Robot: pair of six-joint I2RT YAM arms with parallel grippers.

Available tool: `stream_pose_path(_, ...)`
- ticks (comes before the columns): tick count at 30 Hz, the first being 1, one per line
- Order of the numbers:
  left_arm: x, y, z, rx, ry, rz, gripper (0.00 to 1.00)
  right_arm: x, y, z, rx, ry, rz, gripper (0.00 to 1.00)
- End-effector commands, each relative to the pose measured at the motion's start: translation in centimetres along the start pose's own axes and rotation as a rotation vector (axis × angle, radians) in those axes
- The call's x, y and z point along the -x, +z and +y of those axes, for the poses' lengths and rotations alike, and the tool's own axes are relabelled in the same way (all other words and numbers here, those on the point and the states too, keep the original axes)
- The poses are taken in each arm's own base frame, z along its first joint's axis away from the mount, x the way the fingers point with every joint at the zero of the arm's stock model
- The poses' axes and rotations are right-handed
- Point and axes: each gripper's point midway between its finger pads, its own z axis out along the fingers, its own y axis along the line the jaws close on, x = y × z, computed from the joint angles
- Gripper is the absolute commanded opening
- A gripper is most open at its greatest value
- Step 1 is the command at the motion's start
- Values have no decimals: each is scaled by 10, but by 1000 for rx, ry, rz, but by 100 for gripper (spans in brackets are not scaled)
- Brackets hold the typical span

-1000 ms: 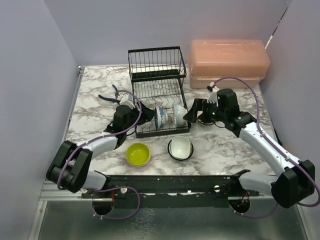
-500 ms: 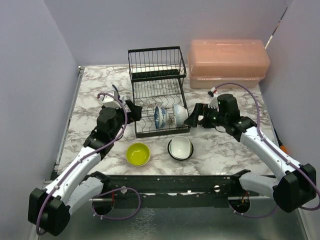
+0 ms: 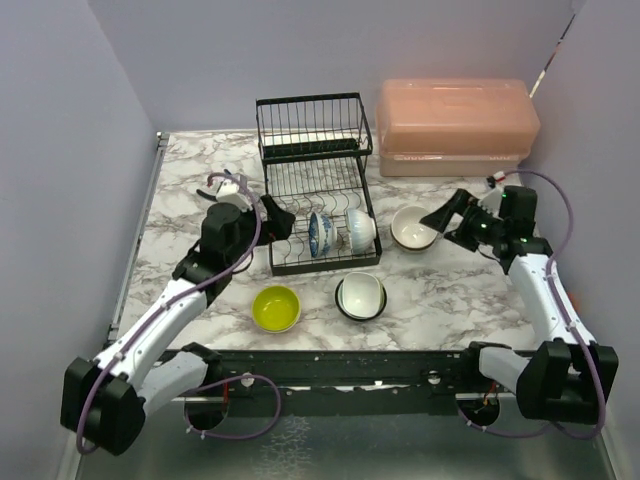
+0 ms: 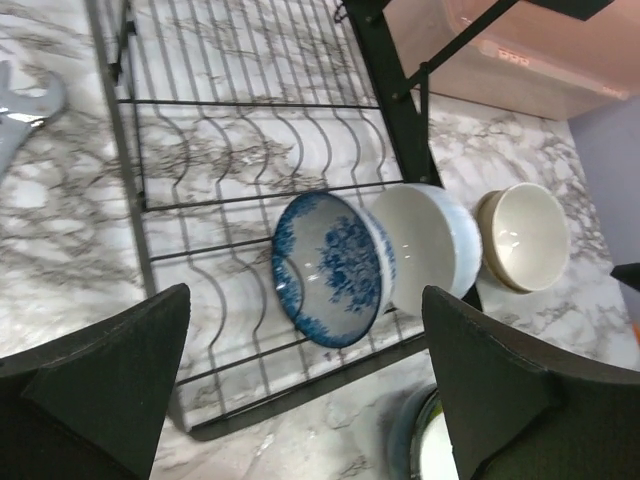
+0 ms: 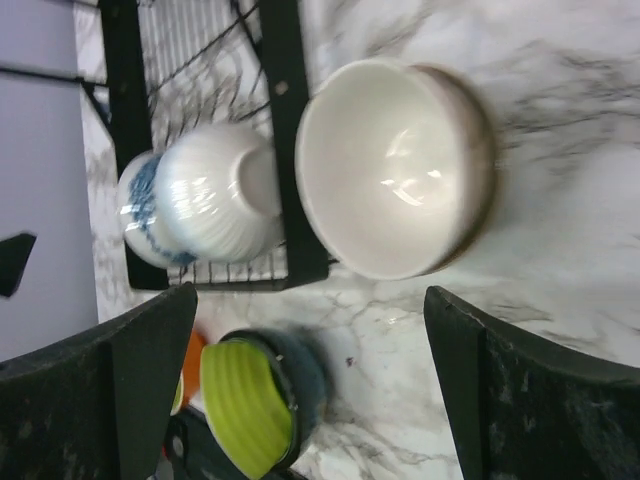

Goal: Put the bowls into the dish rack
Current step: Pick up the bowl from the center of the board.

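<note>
The black wire dish rack [image 3: 314, 190] stands at the table's middle back. In its lower slots a blue-patterned bowl [image 3: 321, 233] [image 4: 335, 268] and a white bowl [image 3: 360, 229] [image 4: 430, 245] stand on edge. A beige bowl [image 3: 413, 227] [image 5: 390, 165] sits upright on the table just right of the rack. In front are a yellow-green bowl [image 3: 277, 307] and a dark-sided bowl [image 3: 361, 296] [image 5: 315, 395]. My left gripper [image 3: 277, 217] [image 4: 305, 330] is open and empty, left of the rack, facing the blue-patterned bowl. My right gripper [image 3: 450, 213] [image 5: 310, 295] is open and empty, right of the beige bowl.
A pink translucent lidded box [image 3: 455, 125] fills the back right corner. A wrench [image 4: 20, 100] lies on the marble left of the rack. Walls close in the table on the left, back and right.
My left gripper opened, let go of the blue-patterned bowl in the rack and drew back left. My right arm pulled away to the right, uncovering the beige bowl on the table.
</note>
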Motion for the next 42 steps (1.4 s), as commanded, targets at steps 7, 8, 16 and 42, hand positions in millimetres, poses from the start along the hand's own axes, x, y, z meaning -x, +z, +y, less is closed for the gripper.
stream_pose_path(7,5,53,-97,-193,6,145,86,-12,-32,-109,-251,330,-105,100)
stream_pose_path(8,0,60,-105,-193,35,156,86,-13,-34,-117,-256,354,-123,100)
stream_pose_path(16,-54,98,-191,-247,241,276,71,-40,-32,-158,-292,479,-102,100)
stream_pose_path(42,-189,165,-284,-222,704,492,52,-49,-24,-152,-170,499,-38,100)
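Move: The top bowl of the white stack just right of the rack lies about 34 cm to the left hand's right, some 6 cm farther out and 15 cm below. On the way, in the rack, the blue-patterned bowl is about 10 cm right and 4 cm ahead of that hand, the ribbed white bowl 19 cm right and 4 cm ahead; the black-rimmed bowls sit 18 cm right, 11 cm back. From the right hand the top bowl is 6 cm ahead, 4 cm left, 11 cm below. The left hand sweeps some 36 cm right across the rack and its bowls to the stack, rising slightly, then sinking about 9 cm as it turns clockwise, rolls its left side up and half closes its still empty fingers by the top bowl. The right hand clears out first, about 12 cm down, 11 cm right and a little back, turning clockwise, fingers wide open. ##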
